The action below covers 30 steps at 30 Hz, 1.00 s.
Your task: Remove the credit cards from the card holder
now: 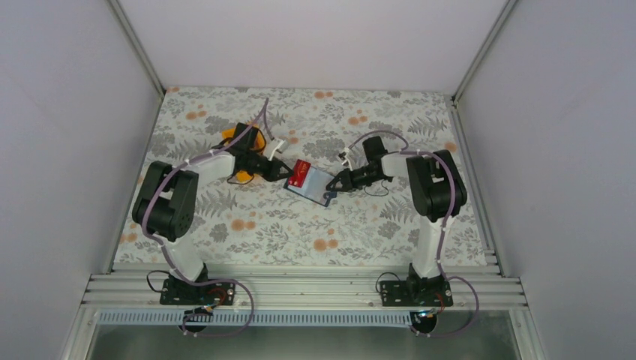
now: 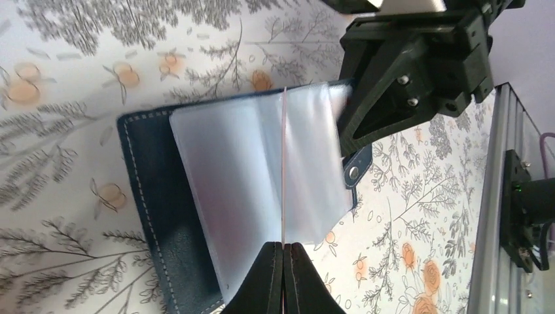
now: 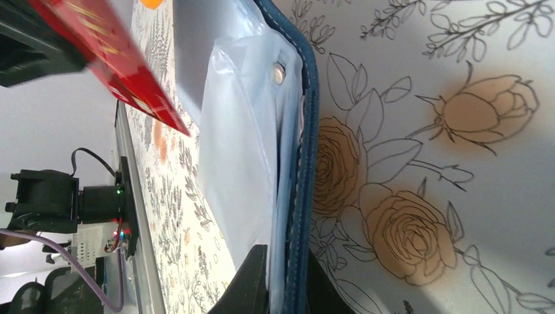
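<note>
The blue card holder point(image 1: 319, 187) lies open mid-table, its clear sleeves point(image 2: 255, 163) fanned up. My left gripper point(image 1: 289, 174) is shut on a red credit card point(image 1: 301, 174) over the holder's left half. In the left wrist view the card point(image 2: 284, 163) shows edge-on as a thin line running from the closed gripper point(image 2: 284, 247) across the sleeves. My right gripper point(image 1: 335, 185) is shut on the holder's right edge, pinching blue cover point(image 3: 306, 131) and sleeves together point(image 3: 288, 288). The red card point(image 3: 124, 72) shows tilted above the sleeves. Whether its far end sits in a pocket is hidden.
An orange tray point(image 1: 247, 141) sits behind the left wrist, partly covered by the arm. The holder's snap tab point(image 2: 355, 171) sticks out near the right gripper's finger point(image 2: 366, 111). The metal rail point(image 1: 300, 289) runs along the near table edge. Walls enclose three sides.
</note>
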### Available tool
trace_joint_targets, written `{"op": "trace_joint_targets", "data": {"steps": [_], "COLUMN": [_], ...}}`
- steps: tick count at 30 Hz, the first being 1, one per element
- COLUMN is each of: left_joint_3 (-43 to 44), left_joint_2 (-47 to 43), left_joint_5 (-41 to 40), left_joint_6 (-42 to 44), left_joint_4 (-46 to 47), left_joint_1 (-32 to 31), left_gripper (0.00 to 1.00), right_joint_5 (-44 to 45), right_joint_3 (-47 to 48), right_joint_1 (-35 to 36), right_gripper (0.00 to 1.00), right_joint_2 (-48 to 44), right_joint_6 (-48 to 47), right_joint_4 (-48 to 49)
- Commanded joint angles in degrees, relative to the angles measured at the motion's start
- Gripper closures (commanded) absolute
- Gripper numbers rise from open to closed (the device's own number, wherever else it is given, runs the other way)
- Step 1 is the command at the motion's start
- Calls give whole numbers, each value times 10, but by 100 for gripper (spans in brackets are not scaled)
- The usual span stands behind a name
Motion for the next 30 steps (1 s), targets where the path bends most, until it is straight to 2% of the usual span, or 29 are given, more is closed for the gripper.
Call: {"op": "trace_joint_targets", "data": {"steps": [1,3,8,12,15,17,19,20,23,25,27,30], "left_joint_3": [25,46,96,143,184,220,248,258,271,273,282,284], "left_joint_2": [-24,-31,-68,-86,-96,-101,-108,-113,-142,-157,-163,-171], "left_joint_5": [-31,-33,-42,-18,10,26,32,32,33,35,31,23], "left_joint_6": [61,84,143,187,229,256,286,297,317,333,348,361], "left_joint_4": [-27,-54,-112,-183,-248,-305,-347,-362,-379,-391,-414,-438], "left_joint_1": [11,18,18,18,18,17,16,14,11,5,-5,-27], "left_gripper": [98,98,98,98,98,97,97,98,98,98,98,98], "right_joint_5": [49,75,163,266,414,460,435,395,207,127,101,113], "right_joint_3": [2,5,26,40,58,76,91,94,95,95,118,177], "right_joint_1": [-8,-8,-10,-23,-26,-24,-12,-2,42,70,97,126], "right_gripper": [95,92,62,42,36,35,34,33,32,29,28,27], "right_joint_2": [-12,-17,-48,-107,-171,-230,-288,-317,-388,-410,-400,-356], "right_joint_6": [0,11,49,93,113,105,82,52,-36,-61,-75,-99], "right_joint_4": [-29,-37,-70,-96,-126,-139,-128,-115,-72,-43,-43,-90]}}
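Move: The red card is already out and pinched in the left hand. From that hand the open card holder's middle lies about 6 cm to the right, 3 cm back and 8 cm below; the orange box is some 12 cm left, 5 cm ahead and 7 cm below. The right hand still grips the holder's right edge: its middle is roughly 5 cm to that hand's left, level fore and aft and 2 cm below, the card 8 cm left, 4 cm ahead and 4 cm above. The red card, kept in the left hand's shut fingers, is carried away from the holder, some 20 cm up, first a touch forward, then back, the wrist rolling about 30 degrees. The right hand sinks slightly, opens wide and lets go of the holder, draws off right and forward, then rises fast to some 30 cm, swinging back leftward as its wrist rolls. ##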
